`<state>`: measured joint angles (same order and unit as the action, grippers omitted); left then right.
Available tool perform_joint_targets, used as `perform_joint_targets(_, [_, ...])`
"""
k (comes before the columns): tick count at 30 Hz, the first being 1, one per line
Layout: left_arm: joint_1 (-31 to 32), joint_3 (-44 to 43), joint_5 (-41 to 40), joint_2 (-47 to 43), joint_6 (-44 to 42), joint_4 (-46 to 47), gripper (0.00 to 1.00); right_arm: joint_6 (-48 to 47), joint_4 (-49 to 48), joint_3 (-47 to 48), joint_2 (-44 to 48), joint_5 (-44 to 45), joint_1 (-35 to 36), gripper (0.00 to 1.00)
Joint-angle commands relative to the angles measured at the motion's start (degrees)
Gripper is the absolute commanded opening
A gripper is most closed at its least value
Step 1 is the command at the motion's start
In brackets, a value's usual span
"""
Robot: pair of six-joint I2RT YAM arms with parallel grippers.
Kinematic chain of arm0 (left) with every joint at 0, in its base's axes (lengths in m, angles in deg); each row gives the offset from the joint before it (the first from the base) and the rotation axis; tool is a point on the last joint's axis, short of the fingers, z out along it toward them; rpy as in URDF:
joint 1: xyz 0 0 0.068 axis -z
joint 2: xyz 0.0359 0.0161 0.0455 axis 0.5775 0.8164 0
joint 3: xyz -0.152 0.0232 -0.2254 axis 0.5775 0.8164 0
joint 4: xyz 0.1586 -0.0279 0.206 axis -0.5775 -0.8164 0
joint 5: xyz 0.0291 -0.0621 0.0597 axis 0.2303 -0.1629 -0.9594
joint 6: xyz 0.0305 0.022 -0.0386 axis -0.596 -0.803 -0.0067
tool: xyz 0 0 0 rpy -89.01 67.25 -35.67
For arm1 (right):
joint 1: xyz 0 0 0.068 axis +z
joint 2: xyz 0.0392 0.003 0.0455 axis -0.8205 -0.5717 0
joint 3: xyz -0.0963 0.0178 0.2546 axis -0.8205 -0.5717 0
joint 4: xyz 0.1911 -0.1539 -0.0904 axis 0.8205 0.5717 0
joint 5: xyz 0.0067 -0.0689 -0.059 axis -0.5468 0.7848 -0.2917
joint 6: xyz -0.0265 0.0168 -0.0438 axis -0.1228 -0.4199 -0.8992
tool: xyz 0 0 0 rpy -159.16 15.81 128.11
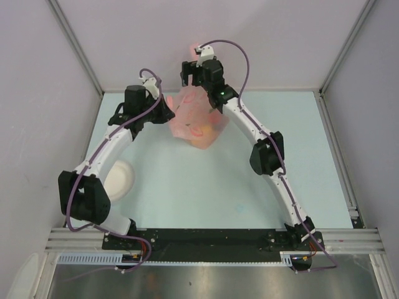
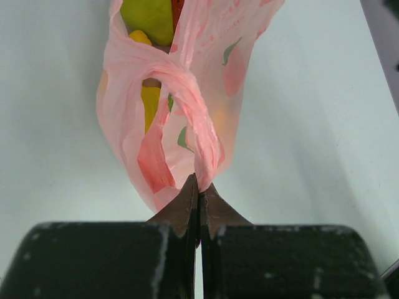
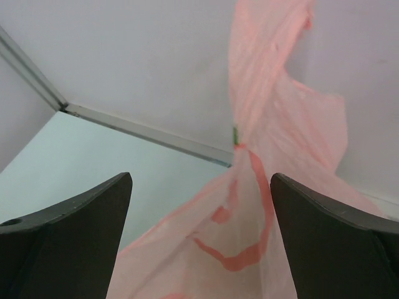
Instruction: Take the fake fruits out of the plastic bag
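The pink plastic bag [image 1: 198, 121] stands bunched at the far middle of the table, one handle [image 1: 192, 48] sticking up behind it. My left gripper [image 2: 201, 184] is shut on a twisted handle of the plastic bag [image 2: 187, 93], at its left side [image 1: 169, 113]. Through the bag's mouth I see a green pear [image 2: 149, 18] and a yellow piece [image 2: 149, 103]; a red-brown piece shows beside the pear. My right gripper [image 3: 199, 187] is open above the plastic bag [image 3: 249, 243], with loose film between its fingers [image 3: 87, 218] but not pinched.
A white round bowl [image 1: 120, 179] sits on the table under my left arm. The back wall and its metal rail [image 3: 143, 134] are close behind the bag. Side walls close in the table on the left and right.
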<state>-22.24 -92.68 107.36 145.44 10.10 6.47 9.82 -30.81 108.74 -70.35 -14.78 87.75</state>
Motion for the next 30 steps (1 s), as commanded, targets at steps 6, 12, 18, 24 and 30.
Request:
perform_joint_targets(6, [0.5, 2.3, -0.5, -4.9, -3.4, -1.3, 0.00, -4.9, -16.9, 3.1, -3.2, 17.4, -2.2, 0.77])
perform_joint_targets(12, [0.5, -1.3, 0.0, -2.6, -4.8, -0.5, 0.00, -5.2, -22.1, 2.9, -2.3, 13.1, -7.4, 0.14])
perform_joint_targets(18, [0.5, -30.3, 0.7, 14.7, -7.1, -1.2, 0.00, -10.1, -27.2, 2.9, 0.6, 8.5, -12.9, 0.00])
perform_joint_targets(24, [1.5, -64.6, 0.6, 32.3, -10.0, 2.9, 0.00, -17.0, -30.6, 3.1, 4.2, 6.5, -17.4, 0.00])
perform_joint_targets(30, [3.7, -67.8, 1.3, 31.9, -16.2, 8.1, 0.00, -17.1, -33.6, -16.8, 22.1, 6.5, -21.4, 0.00])
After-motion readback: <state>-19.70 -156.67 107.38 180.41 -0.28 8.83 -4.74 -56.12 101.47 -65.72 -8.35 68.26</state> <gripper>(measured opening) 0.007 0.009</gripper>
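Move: The bag's free handle stands upright ahead of my open right hand, about 6 cm farther out, some 4 cm to its right and level with it; the bagged fruits lie about 13 cm back, 4 cm right and 21 cm below. My left hand already pinches the near handle. From it the free handle is roughly 25 cm ahead, 10 cm right and 5 cm higher, and the fruits some 6 cm ahead, 10 cm right and 17 cm below. I shut my right fingers on the free handle as the hand reaches forward and swings right, then carry the handle on to the right, about 26 cm in all, rising 10 cm, with the wrist turning clockwise and tipping up. My left hand keeps its pinch, nearly still at first, then sweeps up some 20 cm and forward, fingers tipping up about 35 degrees. ##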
